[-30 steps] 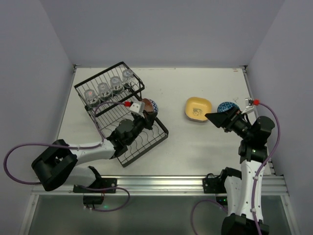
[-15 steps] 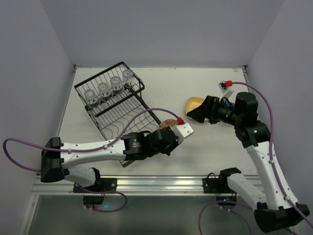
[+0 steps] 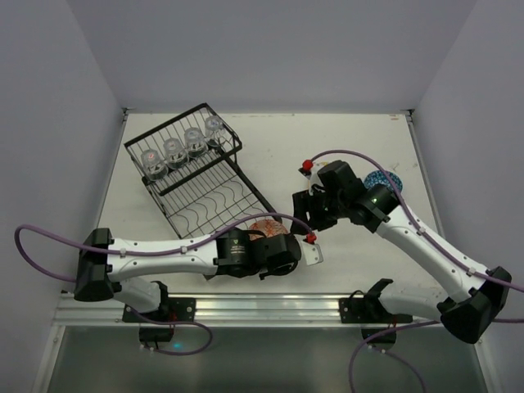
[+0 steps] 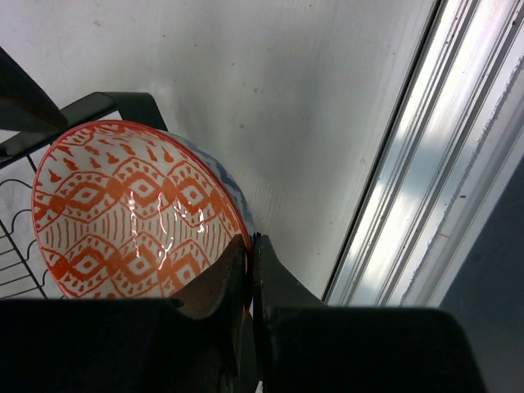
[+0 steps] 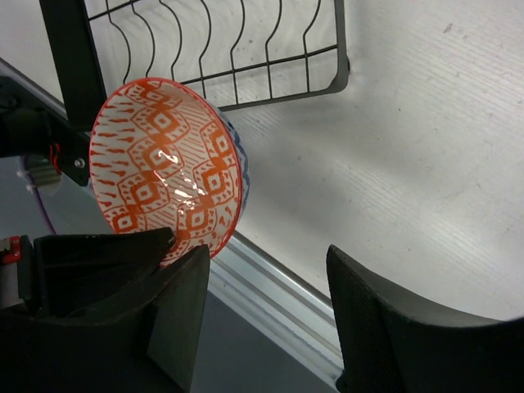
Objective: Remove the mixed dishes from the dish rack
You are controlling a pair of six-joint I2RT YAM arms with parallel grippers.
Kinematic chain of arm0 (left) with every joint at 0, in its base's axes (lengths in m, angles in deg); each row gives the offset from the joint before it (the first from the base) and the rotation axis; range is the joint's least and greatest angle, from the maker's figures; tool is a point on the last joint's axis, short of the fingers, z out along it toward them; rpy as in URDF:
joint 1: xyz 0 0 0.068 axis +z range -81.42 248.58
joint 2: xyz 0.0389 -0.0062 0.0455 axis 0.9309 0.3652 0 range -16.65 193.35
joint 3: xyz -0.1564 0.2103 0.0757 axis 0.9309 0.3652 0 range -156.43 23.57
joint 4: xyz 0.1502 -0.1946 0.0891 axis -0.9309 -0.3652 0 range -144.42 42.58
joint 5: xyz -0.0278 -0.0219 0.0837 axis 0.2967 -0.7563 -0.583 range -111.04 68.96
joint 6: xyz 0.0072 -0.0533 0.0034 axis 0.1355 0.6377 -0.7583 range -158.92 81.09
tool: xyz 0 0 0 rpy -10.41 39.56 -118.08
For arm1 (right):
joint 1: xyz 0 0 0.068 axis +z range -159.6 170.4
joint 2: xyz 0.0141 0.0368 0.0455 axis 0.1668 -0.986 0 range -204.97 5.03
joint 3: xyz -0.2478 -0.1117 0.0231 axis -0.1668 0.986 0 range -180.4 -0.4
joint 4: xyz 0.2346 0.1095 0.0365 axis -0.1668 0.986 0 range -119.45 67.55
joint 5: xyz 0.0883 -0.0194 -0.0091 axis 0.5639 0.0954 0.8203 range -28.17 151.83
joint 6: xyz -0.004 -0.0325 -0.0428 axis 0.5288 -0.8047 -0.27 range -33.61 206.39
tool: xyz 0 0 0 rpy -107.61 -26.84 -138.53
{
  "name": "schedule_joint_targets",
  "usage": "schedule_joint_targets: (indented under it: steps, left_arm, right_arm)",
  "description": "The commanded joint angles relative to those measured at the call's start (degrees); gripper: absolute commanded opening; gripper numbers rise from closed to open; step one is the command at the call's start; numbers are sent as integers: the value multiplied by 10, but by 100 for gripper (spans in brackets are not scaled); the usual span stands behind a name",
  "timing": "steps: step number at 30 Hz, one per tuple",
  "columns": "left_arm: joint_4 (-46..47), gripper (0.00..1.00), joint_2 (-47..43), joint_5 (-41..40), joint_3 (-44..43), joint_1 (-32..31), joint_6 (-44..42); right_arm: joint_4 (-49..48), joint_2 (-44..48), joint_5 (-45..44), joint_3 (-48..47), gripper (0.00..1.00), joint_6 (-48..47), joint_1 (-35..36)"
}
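My left gripper (image 3: 273, 239) is shut on the rim of a red-brown patterned bowl (image 3: 266, 228), holding it tilted just off the near right corner of the black wire dish rack (image 3: 196, 184). In the left wrist view the jaws pinch the bowl (image 4: 131, 217) at its lower right rim. My right gripper (image 3: 301, 219) hangs open just right of the bowl (image 5: 168, 164), one finger (image 5: 176, 311) close under its rim and nothing between the jaws. Several clear glass cups (image 3: 173, 149) stand in the rack's basket. A blue bowl (image 3: 385, 178) sits at the right. The plates are hidden.
The metal rail (image 3: 270, 307) along the table's near edge runs just below both grippers. The rack's flat tray section with wavy dividers (image 5: 221, 49) lies behind the bowl. The right arm (image 3: 409, 229) crosses the right side of the table above where the blue bowl rests.
My left arm carried the bowl out of the rack toward the near edge. My right arm swung left, away from the blue bowl, to the held bowl, its jaws narrowing.
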Motion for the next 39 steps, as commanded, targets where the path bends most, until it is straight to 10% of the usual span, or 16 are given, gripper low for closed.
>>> schedule_joint_targets:
  steps: [1, 15, 20, 22, 24, 25, 27, 39]
  left_arm:
    - [-8, 0, 2, -11, -35, -1, -53]
    - [36, 0, -14, 2, -34, 0, -73]
    - [47, 0, -21, 1, -25, 1, -74]
    - [49, 0, -22, -17, -22, 0, -69]
    - [50, 21, -25, -39, -20, 0, -55]
    - [50, 62, -26, -73, -19, 0, -48]
    - [57, 100, -44, -97, -13, 0, -33]
    - [-16, 100, -169, -365, 94, 0, 170]
  right_arm:
    - [10, -17, -32, -9, 60, 2, 33]
    - [-52, -83, -31, 14, 37, 33, 59]
    - [-63, -88, -32, 15, 0, 44, 59]
    - [-63, -87, -40, 12, 0, 48, 59]
    - [-56, -84, -50, 9, 0, 49, 59]
    - [-55, -80, -71, 7, 0, 51, 53]
    - [-55, -77, -66, 8, 0, 46, 31]
    - [-133, -22, -39, 36, 0, 64, -381]
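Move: The orange patterned bowl, held by its rim in the left gripper, has its middle about 5 cm ahead of that hand and 1 cm to its left; from the right hand it lies some 8 cm left, 2 cm back and 5 cm below. The yellow plate is roughly 20 cm ahead of the right hand, 10 cm to its right and 18 cm below, with the blue bowl about 15 cm farther right, level with the plate. Hold the bowl nearly still in the left gripper while the right one sinks about 4 cm and eases 3 cm left, closing to pinch the rim. Then open the left fingers wide and draw that hand up, left and forward off the bowl. Swing the right hand some 16 cm right and 11 cm forward towards the yellow plate, turning clockwise about 35 degrees, its grip kept. ##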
